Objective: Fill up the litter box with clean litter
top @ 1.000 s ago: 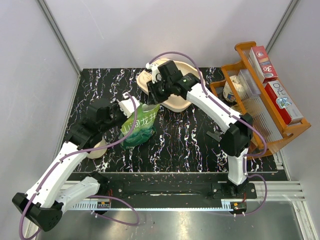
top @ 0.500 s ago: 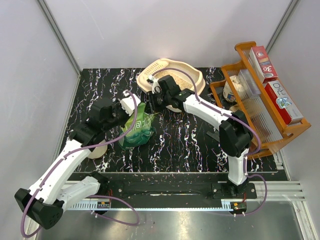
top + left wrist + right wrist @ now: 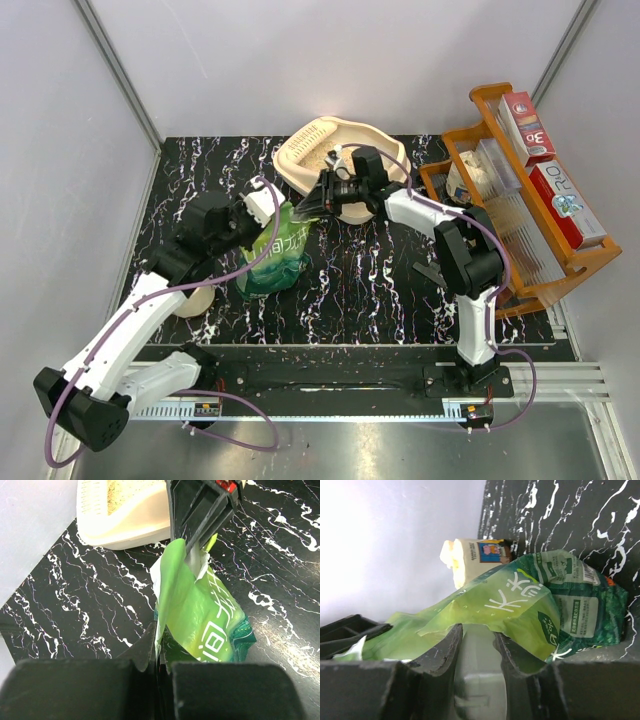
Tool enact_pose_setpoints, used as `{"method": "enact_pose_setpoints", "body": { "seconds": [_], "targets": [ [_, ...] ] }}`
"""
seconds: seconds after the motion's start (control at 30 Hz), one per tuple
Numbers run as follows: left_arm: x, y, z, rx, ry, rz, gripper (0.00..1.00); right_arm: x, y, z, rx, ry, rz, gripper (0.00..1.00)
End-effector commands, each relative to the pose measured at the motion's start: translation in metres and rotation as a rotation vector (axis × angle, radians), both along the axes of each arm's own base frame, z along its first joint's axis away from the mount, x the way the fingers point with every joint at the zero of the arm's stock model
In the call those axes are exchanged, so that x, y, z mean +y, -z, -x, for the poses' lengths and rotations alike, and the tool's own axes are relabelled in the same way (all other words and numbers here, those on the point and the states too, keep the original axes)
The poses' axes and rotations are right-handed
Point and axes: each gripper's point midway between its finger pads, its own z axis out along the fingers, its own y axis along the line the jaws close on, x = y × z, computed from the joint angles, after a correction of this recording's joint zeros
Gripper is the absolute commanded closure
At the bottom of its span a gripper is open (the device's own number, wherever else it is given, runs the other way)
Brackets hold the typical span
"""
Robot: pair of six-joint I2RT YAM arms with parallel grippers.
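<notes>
The cream litter box (image 3: 385, 150) stands at the back middle of the table, with pale tan clean litter (image 3: 335, 157) in it; both show in the left wrist view too, the litter box (image 3: 125, 525) and the litter (image 3: 119, 489). In front of it lies a green printed bag (image 3: 277, 258), mouth turned up. My left gripper (image 3: 268, 206) is shut on the bag's left edge (image 3: 165, 595), which runs down between its fingers. My right gripper (image 3: 313, 203) is shut on a pale grey scoop (image 3: 479, 670), whose tip (image 3: 194, 557) sits at the bag's mouth.
An orange wooden rack (image 3: 560, 275) with boxes stands along the right edge. A cream tub stands left of the bag, under the left arm. A small dark object (image 3: 430, 270) lies near the right arm's elbow. Walls close the left and back.
My right gripper has dipped and turned at the bag's mouth. The left gripper has kept its hold on the bag's edge.
</notes>
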Motion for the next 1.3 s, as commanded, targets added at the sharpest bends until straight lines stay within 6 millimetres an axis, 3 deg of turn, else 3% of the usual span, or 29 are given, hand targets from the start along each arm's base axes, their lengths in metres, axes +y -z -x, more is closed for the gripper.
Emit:
{"method": "enact_pose_setpoints", "body": {
  "seconds": [0.0,0.27,0.4,0.53,0.67,0.83,0.93,1.03,1.17,1.27],
  "targets": [
    [-0.003,-0.055,-0.012,-0.152,-0.011,0.072,1.00,-0.014,-0.037,-0.018,0.015,0.008,-0.149,1.00],
    [0.003,-0.047,-0.012,-0.168,-0.014,0.025,1.00,-0.051,-0.073,-0.026,0.018,-0.028,-0.218,1.00],
    [0.003,-0.049,-0.007,-0.154,0.003,0.028,1.00,-0.077,-0.079,-0.030,0.055,-0.044,-0.233,1.00],
    [0.000,-0.053,-0.003,-0.149,0.028,0.033,1.00,-0.090,-0.080,-0.028,0.090,-0.046,-0.234,1.00],
    [-0.002,-0.052,-0.002,-0.137,0.039,0.031,1.00,-0.099,-0.086,-0.031,0.094,-0.035,-0.240,1.00],
    [-0.001,-0.057,-0.001,-0.138,0.047,0.017,1.00,-0.106,-0.088,-0.017,0.083,-0.110,-0.279,1.00],
    [0.001,-0.060,0.000,-0.144,0.051,-0.003,1.00,-0.112,-0.088,-0.020,0.058,-0.092,-0.290,1.00],
    [0.002,-0.059,0.000,-0.145,0.058,-0.015,1.00,-0.102,-0.070,-0.028,0.076,-0.085,-0.299,1.00],
    [0.002,-0.065,0.000,-0.158,0.061,-0.020,1.00,-0.119,-0.090,-0.027,0.043,-0.104,-0.294,1.00],
    [0.001,-0.064,-0.001,-0.165,0.071,-0.026,1.00,-0.123,-0.082,-0.032,0.057,-0.078,-0.289,1.00]
  ]
}}
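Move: The right gripper holds the scoop with its blade in the mouth of the green litter bag. The litter box's middle lies about 11 cm ahead of that gripper, 6 cm to its right and some 12 cm below. The bag's middle is roughly 10 cm to its left, 9 cm back and 8 cm lower. From the left gripper, pinching the bag's rim, the litter box is some 14 cm ahead, 22 cm to the right and 17 cm down. Draw the loaded scoop out of the bag's mouth with the right gripper, going about 11 cm right while rising some 6 cm and easing a little forward, and tip the fingers up until they point nearly level to the left, keeping the handle gripped. Keep the left fingers shut on the bag's rim, letting that hand drift only slightly back. ##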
